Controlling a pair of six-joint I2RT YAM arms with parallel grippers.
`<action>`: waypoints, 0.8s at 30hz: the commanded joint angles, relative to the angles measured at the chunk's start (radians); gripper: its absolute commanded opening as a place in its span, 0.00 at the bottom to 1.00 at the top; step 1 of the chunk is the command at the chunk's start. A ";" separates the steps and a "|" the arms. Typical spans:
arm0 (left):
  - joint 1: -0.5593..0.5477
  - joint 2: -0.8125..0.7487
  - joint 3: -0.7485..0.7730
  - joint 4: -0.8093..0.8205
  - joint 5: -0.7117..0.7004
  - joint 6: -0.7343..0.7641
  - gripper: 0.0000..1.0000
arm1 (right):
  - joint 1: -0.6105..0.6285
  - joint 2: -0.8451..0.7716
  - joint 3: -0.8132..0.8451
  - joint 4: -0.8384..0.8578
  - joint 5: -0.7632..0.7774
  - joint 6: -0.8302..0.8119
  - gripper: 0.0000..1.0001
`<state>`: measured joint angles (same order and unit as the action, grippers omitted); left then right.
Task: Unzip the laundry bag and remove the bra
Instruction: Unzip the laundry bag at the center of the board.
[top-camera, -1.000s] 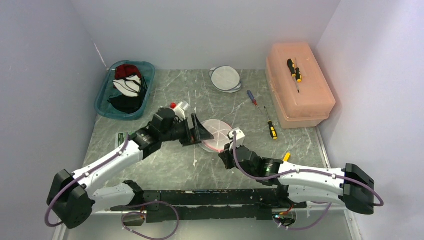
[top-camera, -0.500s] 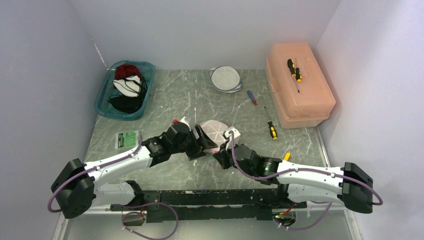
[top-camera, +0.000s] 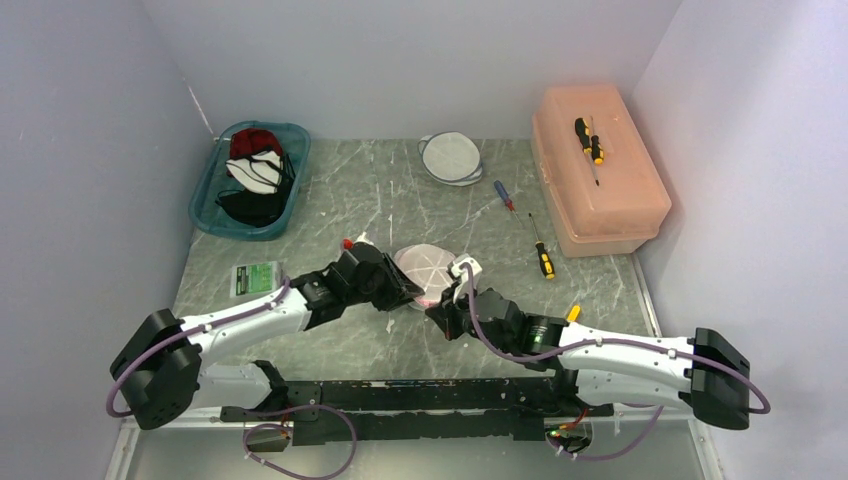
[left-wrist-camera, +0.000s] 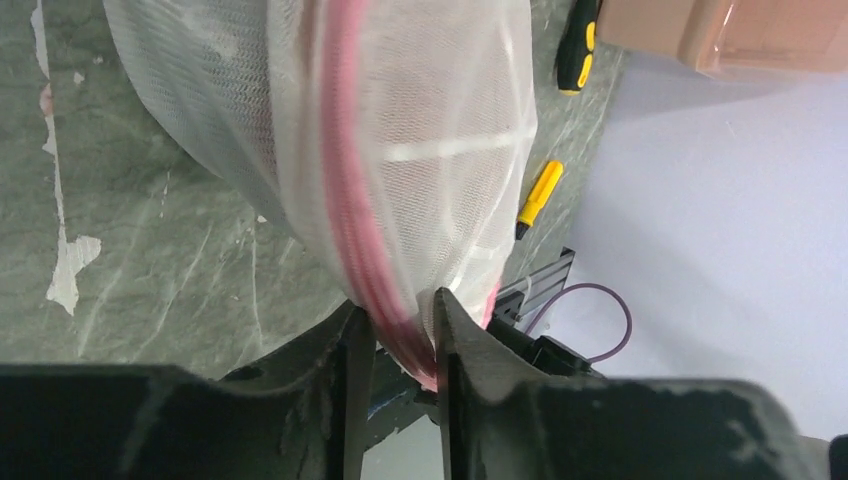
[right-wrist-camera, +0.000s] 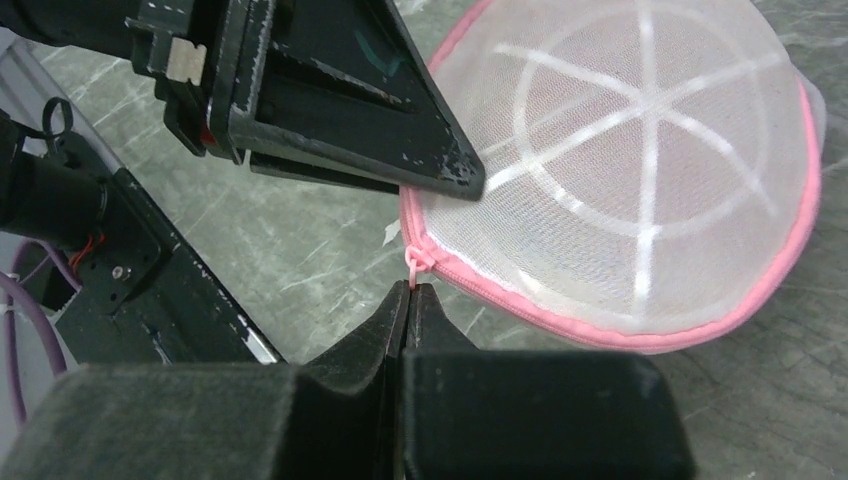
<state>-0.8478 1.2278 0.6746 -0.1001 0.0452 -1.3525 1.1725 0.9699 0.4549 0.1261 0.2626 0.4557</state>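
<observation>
The laundry bag (top-camera: 428, 265) is a round white mesh pouch with a pink zipper rim, lying mid-table. In the left wrist view its pink rim (left-wrist-camera: 372, 250) runs down between my left gripper's (left-wrist-camera: 400, 335) fingers, which pinch it. My left gripper (top-camera: 408, 291) is at the bag's near-left edge. My right gripper (right-wrist-camera: 410, 292) is shut on the small pink zipper pull (right-wrist-camera: 412, 262) at the bag's (right-wrist-camera: 640, 170) corner. It sits just near-right of the left one (top-camera: 445, 308). The zipper looks closed. The bra does not show through the mesh.
A teal bin (top-camera: 207, 205) of dark, red and white garments stands back left. A second round mesh pouch (top-camera: 450, 157) lies at the back. An orange box (top-camera: 600, 190) is at the right, with screwdrivers (top-camera: 541, 256) beside it. A green card (top-camera: 255, 277) lies left.
My left arm swung down to the bag's near-left edge and its wide-open jaws closed onto the pink rim. The bag shifted slightly. My right gripper stayed on the pull.
</observation>
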 joint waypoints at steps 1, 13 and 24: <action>0.028 0.002 0.017 0.034 -0.039 0.007 0.27 | 0.004 -0.060 -0.015 0.000 0.037 0.007 0.00; 0.080 -0.010 0.023 0.046 0.028 0.094 0.03 | -0.037 -0.092 -0.030 -0.241 0.265 0.168 0.00; 0.276 0.206 0.283 0.136 0.596 0.505 0.03 | -0.025 -0.226 -0.010 -0.121 0.111 -0.090 0.00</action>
<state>-0.6224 1.3434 0.7952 -0.0242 0.3698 -1.0809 1.1408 0.7155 0.3859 -0.0353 0.4095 0.4633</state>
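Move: The pink zipper edge of the laundry bag lies between the left hand's half-open fingers, at the hand point itself; the bag's middle is about 4 cm ahead, 2 cm right and 4 cm below. The right fingers already hold the zipper pull, its slider roughly 1 cm ahead and 1 cm left, level. From the right hand, the black-handled screwdriver lies some 9 cm ahead, 25 cm right and 8 cm below. Left fingers pinch the zipper edge, drawing forward and up; the right drags the pull about 5 cm right. ##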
